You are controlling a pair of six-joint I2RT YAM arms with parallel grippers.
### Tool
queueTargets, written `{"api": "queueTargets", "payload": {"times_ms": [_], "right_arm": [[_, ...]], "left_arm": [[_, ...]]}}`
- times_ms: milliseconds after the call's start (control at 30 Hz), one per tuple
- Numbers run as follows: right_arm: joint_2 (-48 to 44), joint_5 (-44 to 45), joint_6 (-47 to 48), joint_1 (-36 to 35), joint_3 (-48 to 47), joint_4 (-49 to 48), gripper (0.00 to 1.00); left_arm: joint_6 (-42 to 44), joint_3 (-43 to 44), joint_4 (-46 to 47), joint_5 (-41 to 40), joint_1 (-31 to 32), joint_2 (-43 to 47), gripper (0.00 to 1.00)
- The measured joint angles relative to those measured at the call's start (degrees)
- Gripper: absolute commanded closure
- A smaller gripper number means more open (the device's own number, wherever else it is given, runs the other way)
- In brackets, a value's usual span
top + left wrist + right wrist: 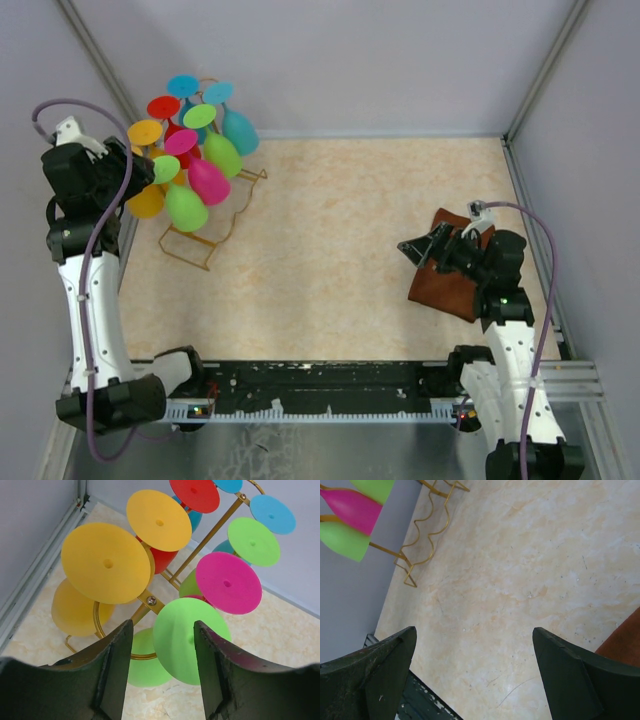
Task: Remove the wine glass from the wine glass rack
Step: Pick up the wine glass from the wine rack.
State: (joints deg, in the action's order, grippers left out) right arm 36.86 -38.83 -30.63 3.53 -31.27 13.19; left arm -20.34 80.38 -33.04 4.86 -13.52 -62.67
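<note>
The wine glass rack (pixel 215 236) is a golden wire stand at the far left corner, and several coloured wine glasses hang on it upside down. In the left wrist view its golden rod (pixel 210 535) runs between the round feet of the glasses. My left gripper (pixel 135 165) is raised beside the rack at the level of those feet. Its jaws (pixel 162 625) stand apart, and the light green wine glass foot (pixel 185 640) lies just beyond and between them, with a gap at the left finger. My right gripper (pixel 415 250) is open and empty above the table at the right (pixel 474 630).
A brown cloth (pixel 445 285) lies under the right arm. The left wall and its metal rail (pixel 40 575) run close behind the rack. The rack's wavy base (pixel 427 535) spreads onto the table towards the middle.
</note>
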Motion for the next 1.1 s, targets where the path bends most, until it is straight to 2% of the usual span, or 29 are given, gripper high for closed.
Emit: {"api": "queueTargets", "payload": {"times_ms": [433,900,1100], "right_arm": [[0.4,0.0,0.0,0.0,0.0,-0.3,0.01],[0.4,0.2,0.0,0.0,0.0,-0.3,0.01],[0.4,0.2,0.0,0.0,0.0,-0.3,0.01]], "left_arm": [[-3.1,-4.2,3.2,3.3,-1.7,0.9,0.55],[-7.0,-6.6,5.6,5.3,-2.1,2.2,0.60],[-8.4,-7.6,6.8,6.1,-2.4,2.4,0.65]]}}
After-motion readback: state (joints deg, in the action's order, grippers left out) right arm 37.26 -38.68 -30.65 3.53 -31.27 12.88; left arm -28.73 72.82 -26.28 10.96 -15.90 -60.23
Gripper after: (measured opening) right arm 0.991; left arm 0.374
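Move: The near light-green wine glass hangs foot up: its middle is roughly 3 cm ahead of the left hand, 3 cm right and 8 cm below, with its foot just past the fingertips. The front yellow glass is about 5 cm ahead and 5 cm left of this hand, the magenta one 8 cm ahead and 7 cm right, both middles somewhat lower. From the right hand, the light-green glass lies about 12 cm forward, 52 cm left and 8 cm higher. Left hand sinks about 1.5 cm, right side rolling up some 10 degrees, fingers narrowing at the light-green glass's foot. ##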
